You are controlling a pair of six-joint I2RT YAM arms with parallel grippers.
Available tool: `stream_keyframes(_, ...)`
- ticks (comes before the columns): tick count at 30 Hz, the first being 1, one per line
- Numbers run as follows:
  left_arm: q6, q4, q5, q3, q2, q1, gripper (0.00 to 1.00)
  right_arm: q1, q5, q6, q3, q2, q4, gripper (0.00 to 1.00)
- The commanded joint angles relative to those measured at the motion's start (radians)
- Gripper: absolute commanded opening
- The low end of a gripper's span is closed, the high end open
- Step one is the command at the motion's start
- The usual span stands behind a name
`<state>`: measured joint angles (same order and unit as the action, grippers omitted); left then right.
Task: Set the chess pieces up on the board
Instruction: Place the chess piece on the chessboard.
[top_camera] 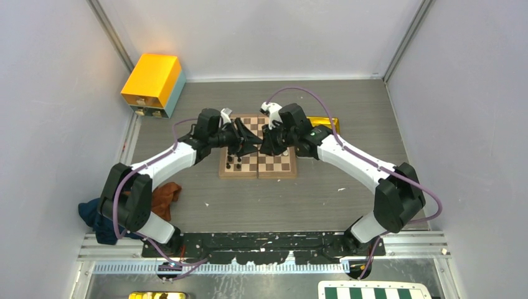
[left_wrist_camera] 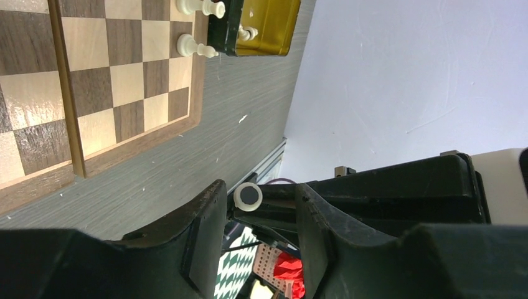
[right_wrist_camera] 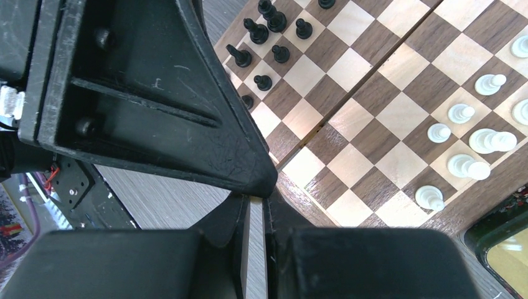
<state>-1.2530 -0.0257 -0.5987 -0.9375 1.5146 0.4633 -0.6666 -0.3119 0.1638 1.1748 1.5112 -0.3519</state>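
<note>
The wooden board [top_camera: 274, 163] lies mid-table, and both grippers meet above its far half. Black pieces [right_wrist_camera: 266, 34] stand on its left side, cream-white pieces [right_wrist_camera: 474, 138] on its right. My right gripper [top_camera: 269, 141] is almost shut. In the left wrist view a cream-white piece [left_wrist_camera: 249, 196] sticks out of its tip, dark felt base toward the camera. My left gripper [left_wrist_camera: 261, 193] is open, with its fingers on either side of that piece and a gap on the right side. In the right wrist view the left gripper's finger [right_wrist_camera: 187, 112] hides my right gripper's [right_wrist_camera: 252, 202] tips.
A gold tray [top_camera: 325, 122] holding white pieces lies at the board's far right corner. A yellow box [top_camera: 152, 81] stands at the back left. Orange cloth [top_camera: 165, 197] and blue cloth [top_camera: 92, 215] lie by the left arm's base. A green-and-white checkered board [top_camera: 370, 291] sits at the near edge.
</note>
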Motion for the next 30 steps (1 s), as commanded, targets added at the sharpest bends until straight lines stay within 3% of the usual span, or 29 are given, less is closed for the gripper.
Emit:
stream_keyframes(1,0.0,-0.057,-0.056,-0.024,-0.001,-0.005,0.44,-0.006,-0.019,-0.007,0.052,0.012,0.055,0.01)
stream_keyframes(19,0.024,-0.034,-0.083,-0.03,0.008,-0.005,0.32,-0.005,-0.013,-0.005,0.058,0.02,0.079,0.01)
stream_keyframes(30,0.026,-0.041,-0.089,-0.027,0.005,-0.005,0.17,0.001,-0.01,-0.004,0.064,0.023,0.083,0.01)
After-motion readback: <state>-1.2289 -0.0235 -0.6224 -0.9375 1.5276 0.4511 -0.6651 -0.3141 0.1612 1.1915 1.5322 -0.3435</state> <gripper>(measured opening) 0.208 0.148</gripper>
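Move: The white chess piece, held in the air base outward by the right fingers, already sits between the open left pads, about 1 cm to the left hand's right. It is at the right hand's own pads. Roughly 14 cm below, the near corner's black pieces stand some 7 cm left and 5 cm back from the left hand; the nearest white piece is about 8 cm right of the right hand, level with it. The left hand stays, closing its half-open fingers onto the white piece's base, while the right keeps its grip. ##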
